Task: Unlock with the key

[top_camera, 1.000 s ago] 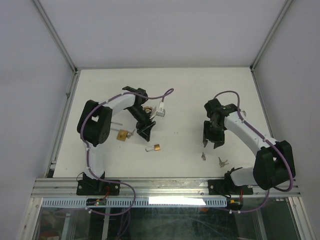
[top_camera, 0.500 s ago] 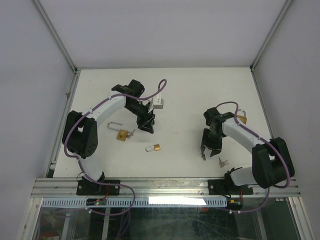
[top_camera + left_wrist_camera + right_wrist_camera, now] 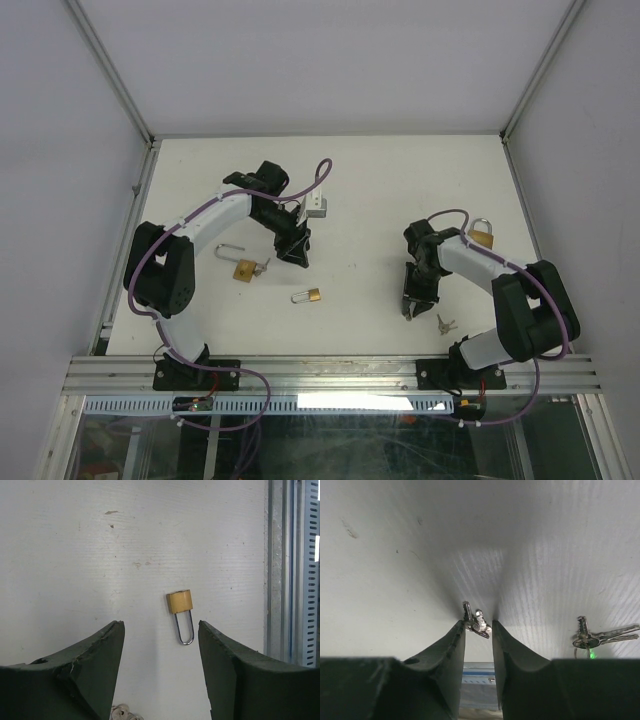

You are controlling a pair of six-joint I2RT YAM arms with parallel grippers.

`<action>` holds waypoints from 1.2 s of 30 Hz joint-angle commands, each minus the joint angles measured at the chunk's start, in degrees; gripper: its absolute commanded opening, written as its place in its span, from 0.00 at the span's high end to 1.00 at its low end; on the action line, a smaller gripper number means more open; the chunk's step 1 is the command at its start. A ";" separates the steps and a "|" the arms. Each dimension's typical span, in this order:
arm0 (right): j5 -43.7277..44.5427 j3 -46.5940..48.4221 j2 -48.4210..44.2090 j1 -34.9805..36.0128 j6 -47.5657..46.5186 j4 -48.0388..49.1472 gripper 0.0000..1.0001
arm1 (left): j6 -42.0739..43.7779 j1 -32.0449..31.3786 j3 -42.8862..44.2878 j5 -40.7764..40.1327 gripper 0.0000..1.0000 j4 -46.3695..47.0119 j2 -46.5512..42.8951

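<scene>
A small bunch of keys (image 3: 478, 621) lies on the white table between the tips of my right gripper (image 3: 478, 625). Its jaws stand narrow around the bunch, which touches the left finger (image 3: 455, 635), with a sliver of gap on the other side. From above, this gripper (image 3: 409, 306) points down at the keys near the table's front. My left gripper (image 3: 161, 626) hangs open over bare table, short of a small brass padlock (image 3: 180, 601) with a shut shackle. In the top view that padlock (image 3: 309, 296) lies in front of the left gripper (image 3: 294, 252).
A second key bunch (image 3: 592, 637) lies right of the right gripper, also in the top view (image 3: 445, 323). A brass padlock with a raised shackle (image 3: 242, 268) and keys (image 3: 262, 267) lies left of centre. Another padlock (image 3: 482, 236) sits behind the right arm. A metal rail (image 3: 330, 372) borders the near edge.
My right gripper has come down and toward the near edge onto the key bunch, and its jaws have narrowed around it. The left arm rose within the last second and has since held still.
</scene>
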 commanded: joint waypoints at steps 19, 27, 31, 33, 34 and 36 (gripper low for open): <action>-6.23 5.44 -3.76 0.39 -3.17 -1.45 1.00 | -0.69 -0.43 0.08 3.43 0.39 2.78 -3.77; -12.93 5.43 -2.53 0.40 -8.61 1.42 1.00 | -0.64 -0.46 0.28 3.35 0.39 3.05 -4.00; -18.50 7.21 -4.56 0.90 -12.68 4.31 1.00 | 0.60 -0.41 0.10 4.47 0.40 3.07 -4.79; -21.47 7.55 -6.29 2.86 -14.93 6.86 1.00 | 0.62 -0.31 -0.09 6.27 0.41 4.16 -5.77; -22.52 7.16 -7.12 4.18 -15.58 9.04 1.00 | -0.20 -0.14 -0.70 8.09 0.42 6.74 -6.72; -23.39 6.93 -8.25 7.34 -16.47 11.86 1.00 | -3.01 -0.03 -3.85 10.88 0.44 13.36 -9.61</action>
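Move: The small keys lie practically between the right fingertips, straight under the hand and about 1 cm below it. A second bunch of keys lies about 9 cm to that hand's right and 3 cm nearer the base. The small padlock lies some 23 cm to its left and 4 cm farther out. From the left hand, the small keys are roughly 23 cm to the right, 9 cm back and 10 cm lower. Almost in place at first, the right hand shuts its part-open fingers fully and pinches the small keys. It then carries them left about 6 cm and up about 4 cm, with a little forward drift, towards the small padlock, tipping the fingertips leftward some 20 degrees and turning counter-clockwise. At the very end the left hand, still open and empty, starts to rise. ##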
